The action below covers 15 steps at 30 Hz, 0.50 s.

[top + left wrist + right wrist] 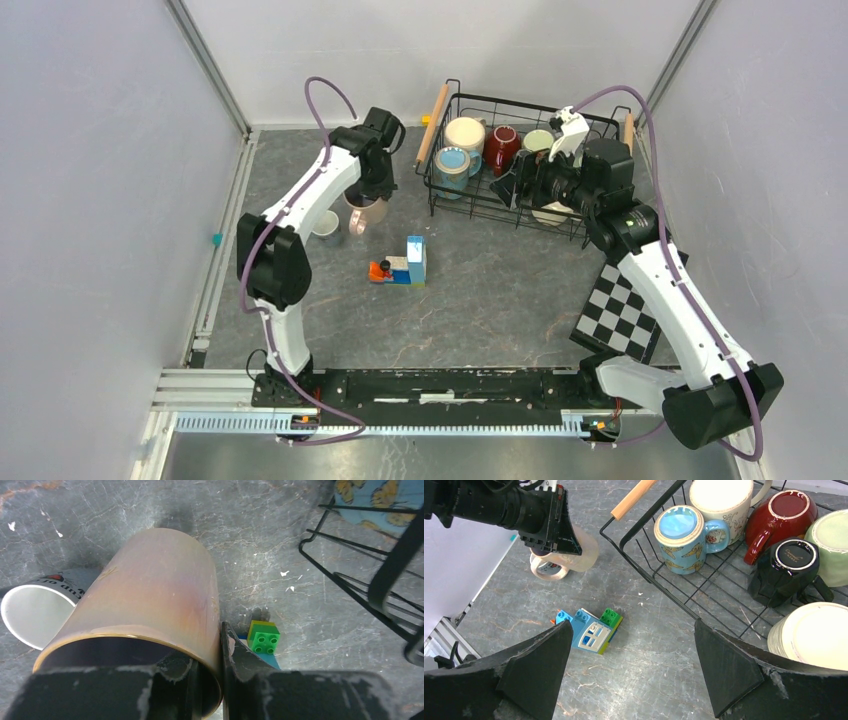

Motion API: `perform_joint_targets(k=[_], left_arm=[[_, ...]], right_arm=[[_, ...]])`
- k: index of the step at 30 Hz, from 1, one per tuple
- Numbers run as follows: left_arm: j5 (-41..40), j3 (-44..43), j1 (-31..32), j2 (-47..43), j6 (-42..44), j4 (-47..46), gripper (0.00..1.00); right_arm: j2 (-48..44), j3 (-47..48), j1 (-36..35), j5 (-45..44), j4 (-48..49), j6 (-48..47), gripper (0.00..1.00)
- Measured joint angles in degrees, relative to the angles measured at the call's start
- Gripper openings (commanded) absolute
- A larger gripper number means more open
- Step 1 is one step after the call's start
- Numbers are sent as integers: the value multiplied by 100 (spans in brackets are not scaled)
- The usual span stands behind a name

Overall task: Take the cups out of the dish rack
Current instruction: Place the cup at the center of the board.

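Observation:
My left gripper [211, 651] is shut on the rim of a pink-beige cup [160, 590], one finger inside and one outside. It holds the cup tilted, low over the table left of the dish rack [520, 100]. A grey-white cup [35, 610] stands close beside it. Inside the rack are a blue butterfly cup [681, 532], a cream cup [719, 500], a dark red cup [779, 515], a black cup [784, 570], a pale green cup [831, 545] and another cream one [819, 635]. My right gripper [631, 625] hangs open over the rack's near left edge, holding nothing.
A blue, green and orange toy block cluster [405, 265] lies on the table between the arms. A checkerboard card [615, 315] lies at the right. The rack's wooden rod handle [631, 500] faces the left arm. Enclosure walls stand on both sides.

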<state>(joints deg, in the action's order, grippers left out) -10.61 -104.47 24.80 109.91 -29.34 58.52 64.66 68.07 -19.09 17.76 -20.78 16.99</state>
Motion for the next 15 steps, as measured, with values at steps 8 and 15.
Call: perform_joint_targets(k=[8,15], left_arm=[[-4,461,9,227,0,-243,2],[0,623,9,629,0,-424,2]], right_arm=[[-2,7,-42,17,-118,-72,98],[-2,7,-79,20,-125,-136,98]])
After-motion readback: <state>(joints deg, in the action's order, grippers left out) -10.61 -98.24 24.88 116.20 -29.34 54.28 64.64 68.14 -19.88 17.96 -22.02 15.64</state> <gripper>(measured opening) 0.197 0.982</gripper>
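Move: The left hand already holds the pink cup by its rim. The bare spot of the board where it goes is nearly beneath: about 2 cm back, 3 cm left and 16 cm down. The white cup stands about 12 cm left and 2 cm back, the toy house some 11 cm back and 4 cm right, and the rack's blue cup around 11 cm ahead and 15 cm right. From the right hand the spot lies roughly 6 cm ahead, 28 cm left. Straight down at a steady pace, the left hand lowers the pink cup by about 7 cm towards the bare board between the white cup and the toy house. The wrist tips the fingers some 10 degrees nearer to vertical, bringing the cup more upright, while they keep their pinch on the rim's right side. ##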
